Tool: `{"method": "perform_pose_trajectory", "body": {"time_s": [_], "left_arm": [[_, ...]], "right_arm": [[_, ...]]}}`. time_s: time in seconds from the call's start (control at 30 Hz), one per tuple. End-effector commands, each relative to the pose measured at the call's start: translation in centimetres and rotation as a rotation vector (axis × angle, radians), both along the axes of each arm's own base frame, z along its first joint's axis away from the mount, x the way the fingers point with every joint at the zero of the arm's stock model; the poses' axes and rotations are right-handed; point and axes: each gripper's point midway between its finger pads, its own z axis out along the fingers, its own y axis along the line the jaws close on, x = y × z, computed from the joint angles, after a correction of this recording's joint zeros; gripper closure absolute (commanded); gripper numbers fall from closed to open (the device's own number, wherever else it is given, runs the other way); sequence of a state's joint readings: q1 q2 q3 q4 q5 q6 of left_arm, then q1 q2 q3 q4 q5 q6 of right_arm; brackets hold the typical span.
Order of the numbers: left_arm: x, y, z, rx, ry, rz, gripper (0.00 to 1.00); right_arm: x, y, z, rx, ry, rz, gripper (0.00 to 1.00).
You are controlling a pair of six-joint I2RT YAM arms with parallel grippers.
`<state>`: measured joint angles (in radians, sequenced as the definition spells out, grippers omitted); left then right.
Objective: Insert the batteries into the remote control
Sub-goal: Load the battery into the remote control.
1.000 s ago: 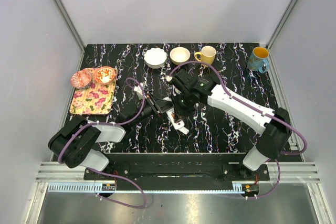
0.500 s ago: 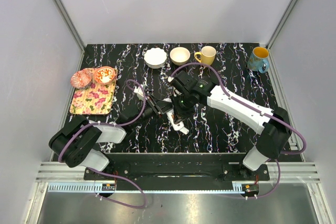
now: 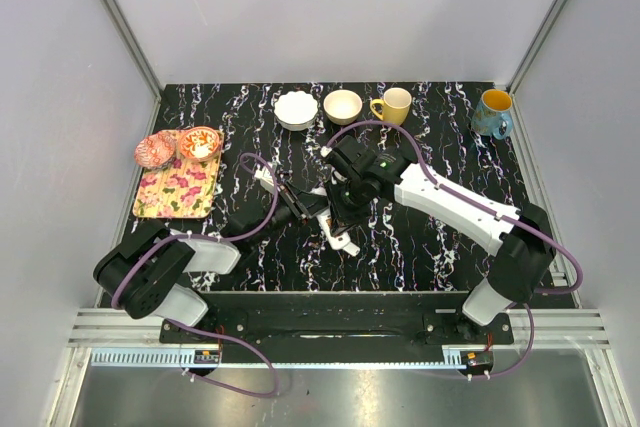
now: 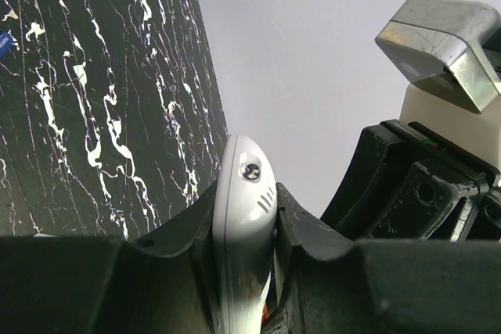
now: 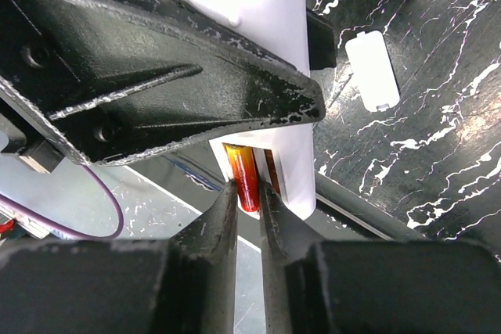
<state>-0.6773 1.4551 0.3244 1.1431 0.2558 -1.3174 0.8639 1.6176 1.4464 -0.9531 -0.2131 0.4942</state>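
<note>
The remote control (image 4: 243, 217) is a slim white bar held on edge above the table, and my left gripper (image 4: 244, 228) is shut on it. In the right wrist view its open compartment end (image 5: 293, 170) faces the camera. An orange-red battery (image 5: 244, 177) lies in that compartment. My right gripper (image 5: 248, 205) has its fingertips (image 5: 225, 213) pressed close on either side of the battery's near end. In the top view both grippers meet mid-table, left gripper (image 3: 316, 209) and right gripper (image 3: 336, 211), with the remote's (image 3: 345, 239) white end poking out below them.
The small white cover piece (image 5: 373, 70) lies on the black marbled table. Along the back edge stand a white bowl (image 3: 296, 109), a cream bowl (image 3: 343, 106), a yellow mug (image 3: 394, 105) and a blue mug (image 3: 493, 113). A floral tray (image 3: 178, 192) sits at the left.
</note>
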Motion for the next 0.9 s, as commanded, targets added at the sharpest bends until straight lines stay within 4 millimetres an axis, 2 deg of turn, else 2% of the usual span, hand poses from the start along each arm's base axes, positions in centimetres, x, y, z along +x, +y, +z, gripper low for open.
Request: {"method": "perform_pose_trajectory", "body": {"time_s": [0.0,0.23,0.4,0.63,0.77,0.87], "left_arm": [[-3.7,-1.4,7.7,-0.224,-0.170,-0.148,1.00],[-3.4,-1.5,7.4,-0.205,-0.169,-0.138,1.00],[-3.4,-1.6,7.3,-0.200,-0.165,-0.142,1.00],[-2.6,-1.3,6.7,-0.181,-0.160,-0.120,1.00],[-1.9,-0.7,7.2,-0.185,-0.171,-0.104,1.00],[-1.2,-0.1,7.2,-0.172,-0.176,-0.084,1.00]], "right_arm": [[4.5,2.7,1.9,0.129,-0.170,-0.060,0.79],[4.3,1.5,1.4,0.055,-0.169,-0.033,0.72],[4.5,1.0,1.9,0.036,-0.193,-0.036,0.66],[4.0,0.3,4.1,0.037,-0.208,-0.023,0.57],[3.2,-1.1,4.7,0.012,-0.207,-0.022,0.53],[2.3,-2.1,6.1,0.026,-0.223,-0.018,0.50]]}}
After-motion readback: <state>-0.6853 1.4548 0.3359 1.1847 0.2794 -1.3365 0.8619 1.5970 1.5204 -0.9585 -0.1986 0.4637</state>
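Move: The orange battery already lies in one slot of the remote control's open bay, right at the right hand's fingertips, about 1 cm below the point between them. From the left hand, which grips the remote nearer its far end, the battery is some 5 cm back and 3 cm to the right, about 1 cm lower. The white battery cover lies on the table roughly 10 cm below the right hand, about 2 cm back and 2 cm to its right. The battery is left in its slot as the right fingertips come free of it: the right hand eases about 1 cm forward, then rises some 3 cm off the bay, its fingers spreading from a narrow gap to about half open. The left hand keeps its grip on the remote, drawing it back about 1 cm before lifting it by 1.5 cm. ##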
